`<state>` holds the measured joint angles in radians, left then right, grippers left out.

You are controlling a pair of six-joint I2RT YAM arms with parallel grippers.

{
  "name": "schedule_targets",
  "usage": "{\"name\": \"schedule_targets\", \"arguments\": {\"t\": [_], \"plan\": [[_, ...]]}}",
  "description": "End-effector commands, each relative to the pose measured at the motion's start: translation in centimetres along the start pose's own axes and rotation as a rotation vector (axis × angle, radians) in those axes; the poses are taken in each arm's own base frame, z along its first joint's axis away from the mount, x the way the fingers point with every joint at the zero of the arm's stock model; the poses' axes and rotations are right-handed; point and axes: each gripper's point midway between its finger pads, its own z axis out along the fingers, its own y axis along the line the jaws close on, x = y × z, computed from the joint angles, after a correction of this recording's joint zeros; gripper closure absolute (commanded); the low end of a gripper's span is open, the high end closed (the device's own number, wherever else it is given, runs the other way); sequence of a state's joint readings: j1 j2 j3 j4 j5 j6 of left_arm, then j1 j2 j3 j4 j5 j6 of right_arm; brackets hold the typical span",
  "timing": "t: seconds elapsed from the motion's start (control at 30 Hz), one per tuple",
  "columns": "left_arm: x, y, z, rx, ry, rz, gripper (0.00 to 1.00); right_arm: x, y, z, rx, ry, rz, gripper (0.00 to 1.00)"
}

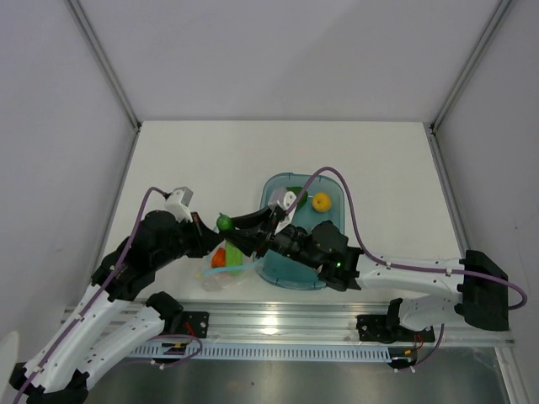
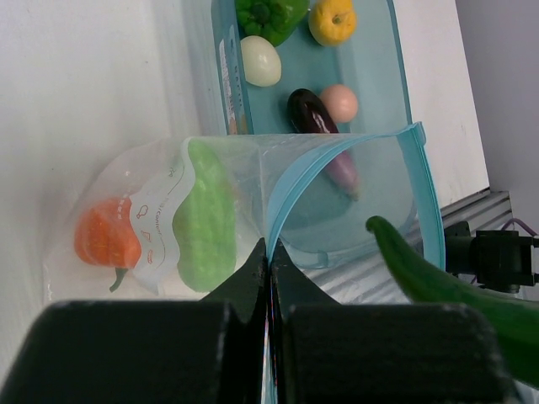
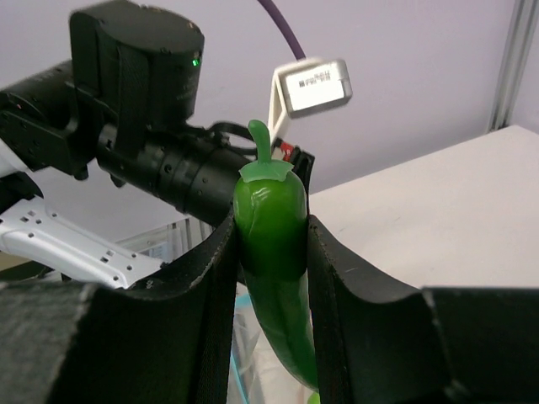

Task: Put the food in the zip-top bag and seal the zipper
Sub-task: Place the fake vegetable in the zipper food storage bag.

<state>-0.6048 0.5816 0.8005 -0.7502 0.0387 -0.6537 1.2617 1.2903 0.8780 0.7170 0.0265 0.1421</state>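
Observation:
The zip-top bag [image 2: 160, 202] is held up by my left gripper with its mouth held open, and an orange pepper [image 2: 107, 236] and a pale green pod [image 2: 205, 224] are inside it. My left gripper [image 2: 269, 252] is shut on the zipper [image 2: 290, 189] at the near edge of the mouth. My right gripper [image 3: 269, 240] is shut on a green chili pepper [image 3: 271, 219], stem up. The chili's tip [image 2: 417, 269] hangs beside the bag mouth. From above, the chili [image 1: 225, 222] sits just above the bag [image 1: 221, 273], between both grippers.
A teal tray [image 2: 383, 76] to the right of the bag holds more food: a green bell pepper [image 2: 269, 15], a yellow piece [image 2: 332, 20], a white egg shape [image 2: 260, 61], a dark eggplant [image 2: 313, 112] and a pink ball [image 2: 340, 102]. The aluminium rail [image 1: 278, 320] runs along the near table edge.

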Motion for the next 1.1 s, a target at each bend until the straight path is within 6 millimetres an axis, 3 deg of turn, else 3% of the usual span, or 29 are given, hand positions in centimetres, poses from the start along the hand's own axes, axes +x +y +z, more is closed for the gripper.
{"name": "schedule_targets", "arguments": {"t": [0.0, 0.07, 0.17, 0.2, 0.27, 0.33, 0.4, 0.57, 0.63, 0.67, 0.73, 0.77, 0.8, 0.87, 0.9, 1.07], "plan": [[-1.5, -1.5, -1.0, 0.052, -0.042, 0.018, 1.0, -1.3, 0.1, -0.1, -0.005, -0.1, 0.033, 0.93], [-1.5, -1.4, -0.9, 0.05, -0.042, 0.02, 0.99, -0.8, -0.3, -0.4, 0.01, -0.1, 0.046, 0.88], [-1.4, -1.2, -0.9, 0.042, -0.044, 0.019, 0.99, 0.3, -0.7, -0.6, 0.02, -0.078, 0.067, 0.66], [-1.4, -1.2, -0.9, 0.042, -0.042, 0.019, 1.0, 0.4, -0.9, -0.6, 0.025, -0.073, 0.071, 0.51], [-1.3, -1.2, -1.0, 0.044, -0.044, 0.019, 0.99, 0.8, -0.8, -0.6, 0.02, -0.056, 0.075, 0.38], [-1.5, -1.1, -1.1, 0.035, -0.053, 0.017, 0.99, 1.0, -0.9, -0.5, 0.025, -0.048, 0.077, 0.16], [-1.8, -1.0, -1.4, 0.031, -0.07, 0.015, 0.99, 0.9, -1.0, -0.6, 0.031, -0.048, 0.08, 0.07], [-1.9, -0.8, -1.7, 0.02, -0.081, 0.012, 0.99, 0.1, -1.2, -0.9, 0.048, -0.048, 0.074, 0.04], [-1.9, -0.8, -1.9, 0.019, -0.08, 0.012, 0.99, -0.1, -2.2, -1.3, 0.113, -0.034, 0.076, 0.04], [-2.1, -0.3, -2.0, -0.009, -0.094, 0.012, 1.0, -1.4, -2.9, -1.7, 0.165, -0.059, 0.081, 0.04], [-2.8, 0.0, -2.5, -0.03, -0.125, 0.013, 1.0, -0.8, -4.3, -2.5, 0.253, -0.001, 0.089, 0.04], [-3.0, 0.1, -2.7, -0.039, -0.133, 0.014, 0.99, -2.4, -4.7, -2.8, 0.296, -0.017, 0.101, 0.04], [-3.1, 0.3, -3.0, -0.046, -0.144, 0.015, 1.0, -1.5, -6.5, -3.9, 0.409, 0.036, 0.094, 0.04], [-3.8, 0.4, -3.6, -0.059, -0.179, 0.019, 0.99, -2.0, -7.8, -5.3, 0.503, 0.045, 0.115, 0.04], [-4.0, 0.5, -3.8, -0.066, -0.187, 0.02, 0.99, -3.2, -8.3, -6.1, 0.54, 0.028, 0.125, 0.04], [-4.1, 0.8, -4.1, -0.077, -0.199, 0.025, 0.99, -1.7, -13.5, -11.8, 0.793, 0.159, 0.152, 0.07]]}}
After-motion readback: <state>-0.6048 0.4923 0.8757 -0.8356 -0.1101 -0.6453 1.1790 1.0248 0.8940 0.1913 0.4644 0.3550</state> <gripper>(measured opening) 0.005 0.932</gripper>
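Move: The bag mouth the green chili is to go into lies about 8 cm below the right hand and some 2 cm to its left, neither ahead nor back. In the bag, 20 cm down and about level with it fore-and-aft, the light-green cucumber is roughly 3 cm left and the orange pepper 7 cm left. The bin's middle is 17 cm right, 8 cm ahead, 24 cm below. From the left hand, pinching the rim, the mouth's middle is about 6 cm right, 3 cm back and 2 cm lower. Still pinching the green chili above the bag mouth, the right hand sinks about 3 cm, opens wide to let go of it, and then backs out to the right and forward, over the bin, some 12 cm, swinging clockwise and tipping down. The left hand keeps hold of the rim and, late on, draws it about 3 cm left and 3 cm up. ##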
